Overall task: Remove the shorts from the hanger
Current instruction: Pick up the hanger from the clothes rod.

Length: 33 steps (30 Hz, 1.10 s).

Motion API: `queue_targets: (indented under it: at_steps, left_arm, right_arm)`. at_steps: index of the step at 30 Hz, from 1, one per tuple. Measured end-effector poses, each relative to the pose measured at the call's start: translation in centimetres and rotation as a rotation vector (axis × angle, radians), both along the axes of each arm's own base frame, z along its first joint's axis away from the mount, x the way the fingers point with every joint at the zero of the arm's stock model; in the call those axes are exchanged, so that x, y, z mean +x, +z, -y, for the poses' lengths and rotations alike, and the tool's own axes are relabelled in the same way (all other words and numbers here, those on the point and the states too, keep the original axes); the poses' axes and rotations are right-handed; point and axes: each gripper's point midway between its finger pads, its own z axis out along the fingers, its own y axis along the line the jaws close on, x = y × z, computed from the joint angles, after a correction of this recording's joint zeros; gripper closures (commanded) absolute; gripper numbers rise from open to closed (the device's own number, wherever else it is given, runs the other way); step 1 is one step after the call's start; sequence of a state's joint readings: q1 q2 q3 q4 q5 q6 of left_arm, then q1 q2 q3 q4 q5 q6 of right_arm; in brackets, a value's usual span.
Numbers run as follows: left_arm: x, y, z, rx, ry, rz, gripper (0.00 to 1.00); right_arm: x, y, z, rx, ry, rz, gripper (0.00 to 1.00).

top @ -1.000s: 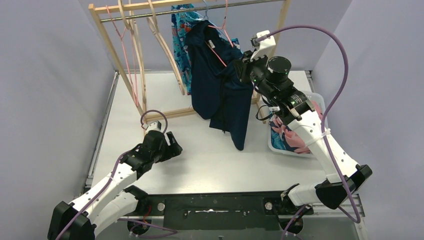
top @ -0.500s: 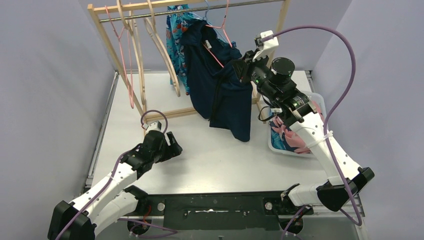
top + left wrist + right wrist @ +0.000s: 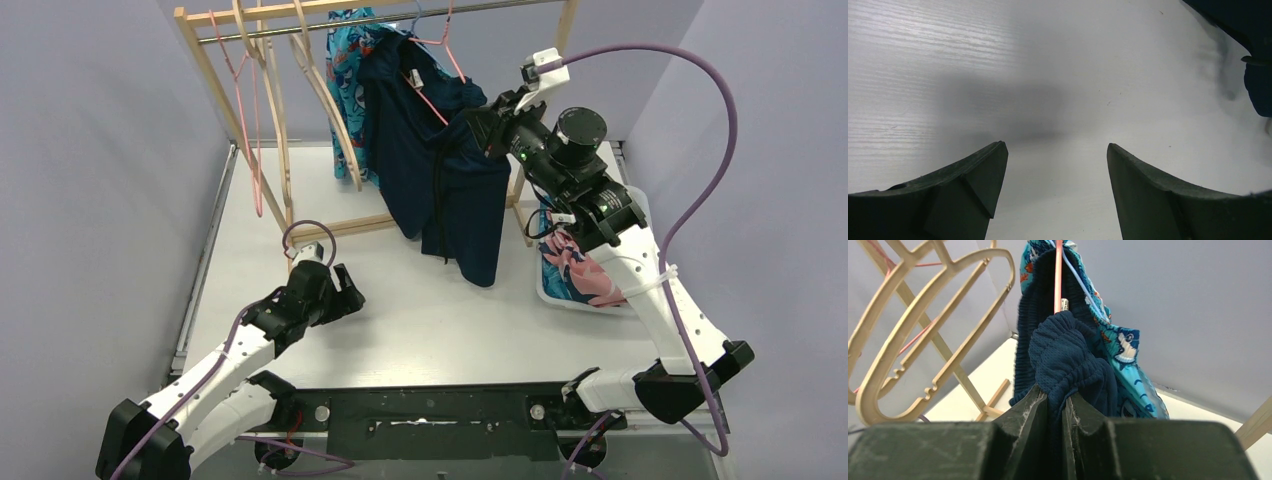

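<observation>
Dark navy shorts point(image 3: 440, 190) hang from a pink wire hanger point(image 3: 428, 88) on the rail. My right gripper point(image 3: 482, 130) is shut on their bunched waistband point(image 3: 1068, 355), just below the pink wire hanger point(image 3: 1058, 275); the legs droop toward the table. Teal shark-print shorts point(image 3: 345, 70) hang right behind them and show beside the navy fabric in the right wrist view point(image 3: 1125, 345). My left gripper point(image 3: 345, 290) rests low over the table, open and empty point(image 3: 1055, 147). A navy leg end point(image 3: 1258, 85) shows at that view's right edge.
A wooden rack point(image 3: 210, 70) stands at the back, with bare wooden hangers point(image 3: 320, 90) and an empty pink wire hanger point(image 3: 250, 130) on its rail. A clear bin point(image 3: 640, 205) at the right holds pink-and-teal floral shorts point(image 3: 585, 275).
My right gripper has risen with the navy waistband in it. The shorts and the hangers have swung slightly left. The left arm has not moved.
</observation>
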<state>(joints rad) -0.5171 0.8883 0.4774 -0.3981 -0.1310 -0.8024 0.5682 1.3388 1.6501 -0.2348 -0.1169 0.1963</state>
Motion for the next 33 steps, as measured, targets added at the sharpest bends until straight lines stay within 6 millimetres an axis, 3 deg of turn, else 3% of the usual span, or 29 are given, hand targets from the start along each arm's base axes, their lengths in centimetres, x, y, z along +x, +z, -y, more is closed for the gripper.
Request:
queue_targets:
  at_steps: [6, 19, 27, 33]
  left_arm:
    - [0.0, -0.1, 0.0, 0.001, -0.001, -0.005, 0.27]
    - [-0.1, -0.2, 0.1, 0.002, -0.003, -0.011, 0.27]
    - [-0.1, -0.3, 0.1, 0.003, -0.004, -0.012, 0.27]
    - [-0.1, -0.3, 0.1, 0.002, -0.004, -0.011, 0.27]
  right_arm:
    - [-0.4, 0.8, 0.0, 0.008, 0.011, 0.014, 1.00]
    - [-2.5, -1.7, 1.9, 0.020, -0.020, -0.021, 1.00]
    - [-4.0, -3.9, 1.4, 0.006, 0.051, -0.025, 1.00]
    - [-6.1, -7.3, 0.7, -0.053, 0.156, -0.029, 1.00]
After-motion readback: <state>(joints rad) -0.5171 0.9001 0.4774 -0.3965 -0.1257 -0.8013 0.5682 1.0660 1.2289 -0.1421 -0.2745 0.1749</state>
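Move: The navy shorts on their pink hanger are already pinched in the right hand by the near end of the waistband; the hanger's hook is at the rod, about 12 cm ahead, 10 cm left and 15 cm above. Bare table in front of the rack lies some 15 cm back, 8 cm left and 50 cm below this hand. The teal shorts hang about 14 cm ahead and 15 cm left, 5 cm lower; the basket is 4 cm back, 23 cm right, 47 cm down. From the left hand, that bare table is about 4 cm back, 13 cm right, 10 cm below. The navy shorts and pink hanger, still gripped at the waistband's near end by the shut right fingers, are first nudged up a centimetre, then drawn down and back, some 7 cm lower and 6 cm nearer the base, away from the rod towards the bare table. The hand gathers speed and swings about 10 degrees counter-clockwise late on. ##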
